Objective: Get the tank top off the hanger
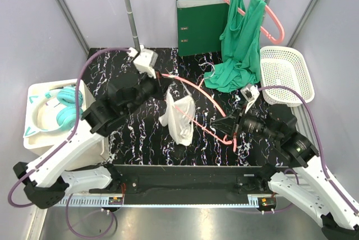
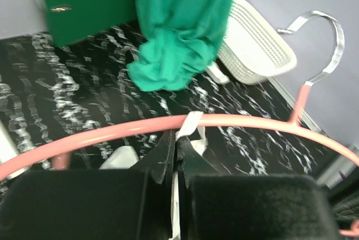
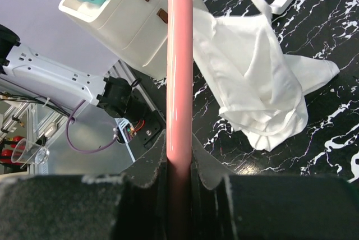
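A white tank top [image 1: 178, 118] hangs bunched from a pink hanger [image 1: 197, 94] above the black marbled table. In the left wrist view my left gripper [image 2: 178, 140] is shut on a thin white strap [image 2: 191, 124] of the tank top, just below the hanger's curved pink bar [image 2: 252, 121]. The strap loops over that bar. My right gripper [image 3: 179, 158] is shut on the hanger's curved pink bar [image 3: 179, 55], with the tank top [image 3: 255, 83] draped to its right. From above, the left gripper [image 1: 161, 80] is at the hanger's far end and the right gripper [image 1: 230, 126] at its near end.
A green garment [image 1: 238, 44] hangs on a second pink hanger from the rack at the back right. Behind it stands a green binder [image 1: 199, 27]. A white mesh basket [image 1: 286, 74] sits at the right, and teal headphones [image 1: 64, 108] lie on a white drawer unit at the left.
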You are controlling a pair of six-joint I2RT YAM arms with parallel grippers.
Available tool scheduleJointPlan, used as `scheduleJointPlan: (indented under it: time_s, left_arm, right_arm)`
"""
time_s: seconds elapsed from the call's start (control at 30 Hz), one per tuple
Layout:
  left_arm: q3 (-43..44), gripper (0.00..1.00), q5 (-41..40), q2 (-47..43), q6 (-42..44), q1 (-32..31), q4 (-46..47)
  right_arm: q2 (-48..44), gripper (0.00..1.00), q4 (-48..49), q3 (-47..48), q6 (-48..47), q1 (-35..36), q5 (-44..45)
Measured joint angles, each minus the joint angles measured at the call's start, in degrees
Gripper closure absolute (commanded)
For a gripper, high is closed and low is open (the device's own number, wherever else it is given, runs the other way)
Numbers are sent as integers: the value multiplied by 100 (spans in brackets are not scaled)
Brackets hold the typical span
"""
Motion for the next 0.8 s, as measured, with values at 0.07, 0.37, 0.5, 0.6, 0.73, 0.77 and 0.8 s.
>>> scheduleJointPlan:
  time_s: [0.07, 0.37, 0.5, 0.6, 0.73, 0.77, 0.8]
  left_arm:
    - [11, 100, -396, -168, 2, -13, -96]
    - [13, 100, -2238, -688, 11, 2, -186]
    - [13, 100, -2688, -601, 33, 2, -376]
    - [-46, 100, -2876, -605, 33, 2, -476]
    - [-313, 100, -3003, -717, -11, 2, -584]
    - [-376, 100, -3023, -739, -28, 2, -627]
    - [-431, 100, -3036, -754, -50, 9, -693]
  right_arm:
    - [-190, 100, -44, -72, 42, 0, 7]
    - [-1207, 100, -911, -168, 157, 0, -17]
    - [-1482, 100, -1440, -66, 160, 0, 90]
    - [-1504, 100, -1781, 212, 136, 0, 365]
    - [-1421, 100, -2068, 691, 0, 0, 802]
    - [-1370, 100, -2105, 820, -50, 0, 894]
    - [-1311, 100, -2120, 942, -98, 0, 957]
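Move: The left fingers are already shut on the strap still looped over the hanger's arm; the arm's free end lies some 8 cm to this hand's left and 3 cm ahead, about level. The hanger's hook stands roughly 14 cm right and 3 cm ahead, and the tank top's body hangs about 16 cm below, 3 cm back and 4 cm right. From the right hand, which grips the hanger's other end, that looped strap is about 19 cm left, 10 cm ahead and 5 cm up. Keeping the strap pinched, the left hand sweeps about 11 cm left along the hanger's arm towards and past its free end, rising some 3 cm before sinking again, while it swings about 30 degrees counter-clockwise. The right hand keeps its grip on the hanger and draws it the other way, back and right away from the left hand, then right and up at the end. ##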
